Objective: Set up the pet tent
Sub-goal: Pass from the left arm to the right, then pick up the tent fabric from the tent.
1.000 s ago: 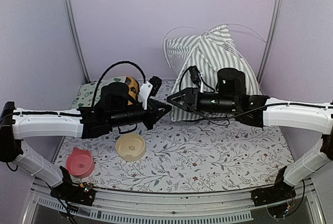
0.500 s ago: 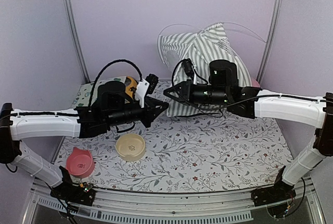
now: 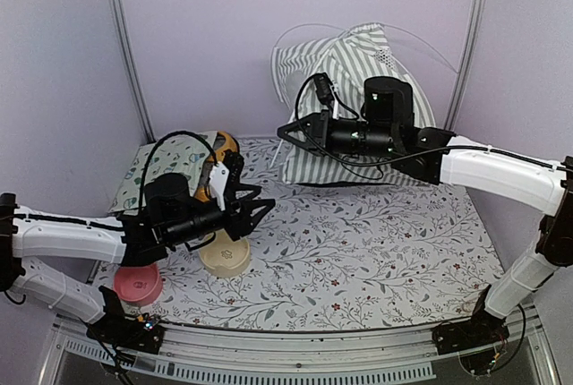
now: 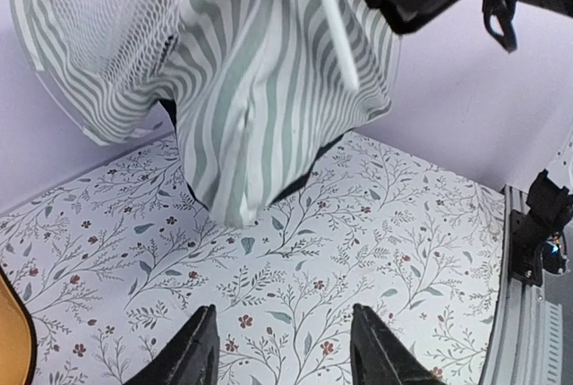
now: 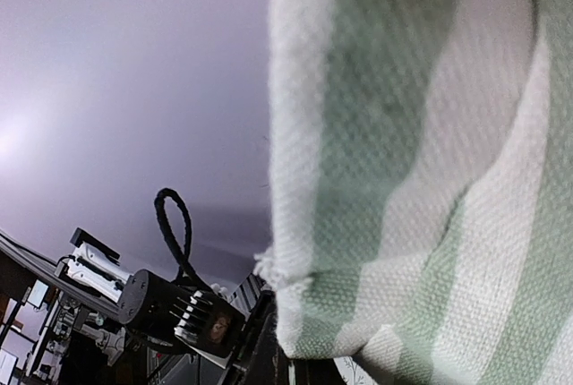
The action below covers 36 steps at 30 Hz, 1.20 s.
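The pet tent (image 3: pixel 345 67), grey-green and white striped, stands crumpled at the back of the table, with thin white poles arching over it. My right gripper (image 3: pixel 286 131) is shut on its front left edge and holds it raised. In the right wrist view the striped fabric (image 5: pixel 421 179) fills the right half of the frame, pinched at the jaws (image 5: pixel 304 372). My left gripper (image 3: pixel 264 209) hangs low over the floral cloth, open and empty, apart from the tent. In the left wrist view its fingertips (image 4: pixel 201 349) frame bare cloth, and the tent (image 4: pixel 251 89) hangs beyond with a white pole (image 4: pixel 336 31).
A cream bowl (image 3: pixel 224 252) sits just under the left arm and a pink bowl (image 3: pixel 137 284) at the near left. A cream mat with teal shapes (image 3: pixel 166 163) and an orange item (image 3: pixel 226 143) lie at the back left. Metal posts (image 3: pixel 125 45) flank the back wall.
My left gripper opened and drew back down toward the near left, away from the tent. My right gripper shut on the tent's edge and lifted it up and left.
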Tool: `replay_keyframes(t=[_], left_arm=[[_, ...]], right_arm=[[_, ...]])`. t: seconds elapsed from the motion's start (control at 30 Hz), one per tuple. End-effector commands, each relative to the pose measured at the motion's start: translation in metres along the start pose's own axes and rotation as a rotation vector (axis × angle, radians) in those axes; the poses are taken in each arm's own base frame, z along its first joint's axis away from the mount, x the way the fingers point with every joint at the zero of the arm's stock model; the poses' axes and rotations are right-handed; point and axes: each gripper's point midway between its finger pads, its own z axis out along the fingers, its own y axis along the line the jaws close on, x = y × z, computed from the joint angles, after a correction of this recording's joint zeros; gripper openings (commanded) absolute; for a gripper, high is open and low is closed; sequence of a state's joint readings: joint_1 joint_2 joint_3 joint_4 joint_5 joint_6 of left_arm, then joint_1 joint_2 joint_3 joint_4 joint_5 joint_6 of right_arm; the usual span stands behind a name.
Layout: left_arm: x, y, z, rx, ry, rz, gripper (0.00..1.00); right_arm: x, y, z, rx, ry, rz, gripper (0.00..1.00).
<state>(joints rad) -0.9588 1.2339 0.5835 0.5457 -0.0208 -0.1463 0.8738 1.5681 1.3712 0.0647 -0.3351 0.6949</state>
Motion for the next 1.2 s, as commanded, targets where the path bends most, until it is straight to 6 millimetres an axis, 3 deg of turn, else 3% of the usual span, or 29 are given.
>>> replay_keyframes(t=[0.0, 0.23, 0.43, 0.77, 1.0, 1.1, 1.17], left_arm=[[-0.027, 0.002, 0.001, 0.003, -0.155, 0.018, 0.51], [-0.037, 0.015, 0.021, -0.041, -0.232, 0.012, 0.49], [-0.046, 0.011, 0.037, -0.001, -0.26, 0.039, 0.45], [-0.037, 0.006, 0.057, 0.045, -0.233, 0.061, 0.33], [-0.031, 0.008, 0.063, 0.037, -0.221, 0.061, 0.38], [-0.033, 0.007, 0.064, 0.04, -0.229, 0.061, 0.27], [-0.032, 0.007, 0.065, 0.041, -0.226, 0.066, 0.11]], right_arm=[[-0.029, 0.005, -0.003, -0.006, -0.068, -0.03, 0.0], [-0.033, 0.014, -0.006, -0.027, -0.07, -0.031, 0.0], [-0.035, 0.015, -0.009, -0.02, -0.071, -0.031, 0.0], [-0.038, 0.018, -0.012, -0.015, -0.08, -0.035, 0.0], [-0.041, 0.022, -0.014, -0.02, -0.08, -0.048, 0.0], [-0.04, 0.021, -0.014, -0.016, -0.08, -0.046, 0.0], [-0.042, 0.021, -0.015, -0.007, -0.086, -0.048, 0.0]])
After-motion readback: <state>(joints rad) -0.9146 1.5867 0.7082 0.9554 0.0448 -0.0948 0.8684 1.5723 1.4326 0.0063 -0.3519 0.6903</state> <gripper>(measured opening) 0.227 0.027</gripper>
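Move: The left hand, open and empty, has the hanging lower corner of the striped tent cloth about 5 cm ahead of it, 5 cm to its right and roughly level. The white rod's free end is some 10 cm above that hand, about 1 cm ahead and 2 cm to its right; the cream dish is roughly 12 cm to its left, level fore and aft, some 22 cm below. From the right hand, that cloth corner hangs about 12 cm below, 2 cm to the left and level fore and aft. The left hand reaches forward and to the right, about 6 cm in all, to the hanging lower corner of the striped cloth, leading with the forward part, rising a couple of centimetres midway and sinking back about half of that, while its fingers tip up some 10 degrees. It closes from half open to about a quarter around the cloth's tip, as the right hand keeps its pinch on the cloth above, stays in place level and edges up 1 to 1.5 cm. ##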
